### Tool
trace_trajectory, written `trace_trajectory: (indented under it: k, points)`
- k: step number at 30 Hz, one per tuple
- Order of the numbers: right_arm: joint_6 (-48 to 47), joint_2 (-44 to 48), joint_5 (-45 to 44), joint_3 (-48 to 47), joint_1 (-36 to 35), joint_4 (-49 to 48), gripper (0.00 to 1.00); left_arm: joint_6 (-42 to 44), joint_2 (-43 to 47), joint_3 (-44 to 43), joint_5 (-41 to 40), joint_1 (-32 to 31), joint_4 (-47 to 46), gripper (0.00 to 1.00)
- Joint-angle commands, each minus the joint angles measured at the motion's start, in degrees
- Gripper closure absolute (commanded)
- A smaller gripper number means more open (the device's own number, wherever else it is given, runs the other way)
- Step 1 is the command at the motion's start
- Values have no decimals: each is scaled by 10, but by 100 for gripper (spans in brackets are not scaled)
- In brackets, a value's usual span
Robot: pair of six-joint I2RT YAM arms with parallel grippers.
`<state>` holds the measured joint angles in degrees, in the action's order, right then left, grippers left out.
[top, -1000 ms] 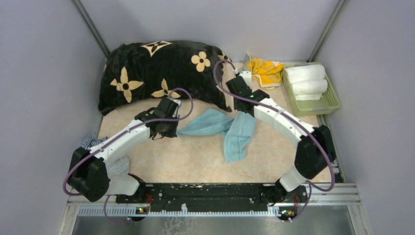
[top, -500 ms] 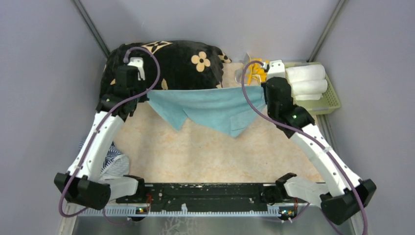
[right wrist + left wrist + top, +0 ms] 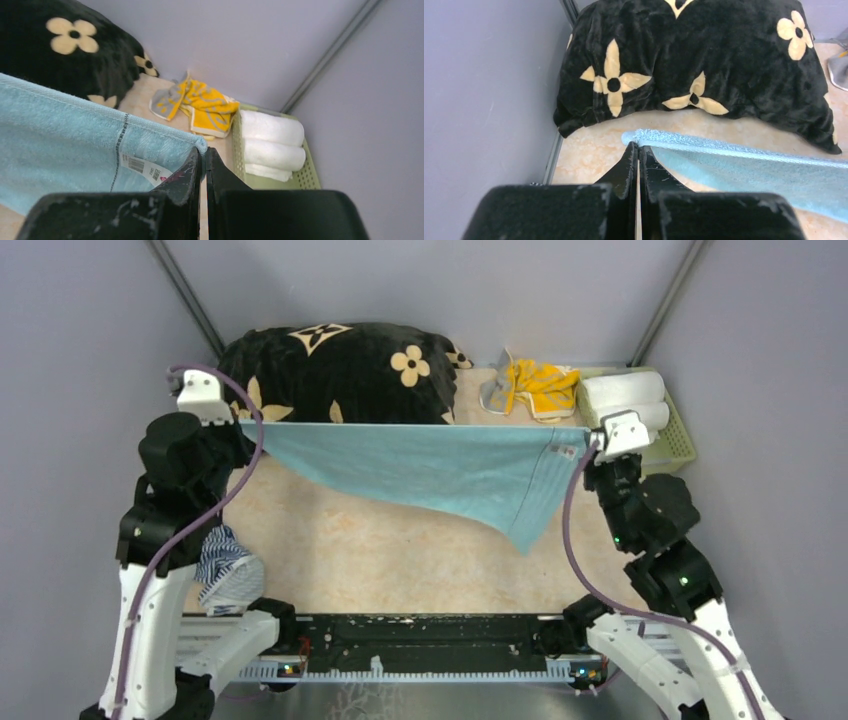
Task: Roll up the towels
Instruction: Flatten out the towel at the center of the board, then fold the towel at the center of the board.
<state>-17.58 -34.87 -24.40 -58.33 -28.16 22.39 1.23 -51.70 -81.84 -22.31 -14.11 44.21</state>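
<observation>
The light blue towel [image 3: 430,465] hangs stretched in the air between my two arms, its top edge taut and a corner drooping toward the table at lower right. My left gripper [image 3: 638,147] is shut on the towel's left top corner [image 3: 636,136]. My right gripper [image 3: 202,152] is shut on the right top corner [image 3: 165,142], beside the white label. In the top view the left gripper [image 3: 243,427] and right gripper [image 3: 585,443] are level with each other. A grey-and-yellow towel [image 3: 530,385] lies crumpled at the back; the right wrist view shows it too.
The big black cushion with cream flowers [image 3: 340,370] fills the back left, behind the stretched towel. A green basket [image 3: 680,445] holding white rolled towels [image 3: 622,390] stands at the back right. A blue-and-white striped cloth [image 3: 225,565] lies by the left arm's base. Grey walls close both sides.
Both arms have lifted and swung apart, pulling the light blue towel from a heap on the table into a wide taut sheet in the air.
</observation>
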Motion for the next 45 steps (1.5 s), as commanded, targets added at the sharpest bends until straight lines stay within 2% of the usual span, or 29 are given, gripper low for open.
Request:
trace_trajectory:
  k: [1,4,11,15,19,25,30,35,41,45]
  points:
    - [-27,47,87,-60,4,76,100,9,43,-15,-20,7,58,100]
    - [-12,58,128,-70,5,97,100,0,61,-4,1,7,74,100]
    - [23,-2,105,16,5,66,100,-32,23,79,66,7,58,100]
    - [40,-81,19,96,6,-43,100,-55,-39,157,120,7,-14,100]
    - [69,-206,31,144,61,-156,100,-50,-131,209,135,10,-117,100]
    - [89,-338,36,160,145,-298,100,-36,-316,167,140,36,-190,100]
    - [63,-397,42,163,172,-386,100,-30,-387,133,154,56,-235,100]
    - [18,-421,80,163,181,-422,100,-18,-416,121,170,58,-253,100]
    - [18,-383,101,178,181,-362,100,-18,-395,135,163,61,-243,100]
    - [12,-353,74,233,182,-426,100,-20,-373,165,154,66,-267,100]
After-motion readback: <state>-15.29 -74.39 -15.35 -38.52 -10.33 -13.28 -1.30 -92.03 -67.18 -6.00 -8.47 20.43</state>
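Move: Each hand holds an upper corner of the blue towel, which hangs between them well above the board. The board's centre is about 33 cm right of the left hand, 3 cm ahead and 34 below; from the right hand it is some 27 cm left, 3 ahead and 32 below. The black cushion lies roughly 30 cm ahead and 9 right of the left hand. From the right hand, the yellow cloth is about 28 cm straight ahead, the green basket 21 ahead and 25 right. Back about 4 cm first, both hands then swing down and forward together, sinking some 25 cm and reaching nearly 20 cm out towards the cushion and yellow cloth, and ease to a stop low over the board. The fingers tip down about 30 degrees on the left, somewhat less on the right, still pinching the corners; the left hand also drifts 5 cm right. ##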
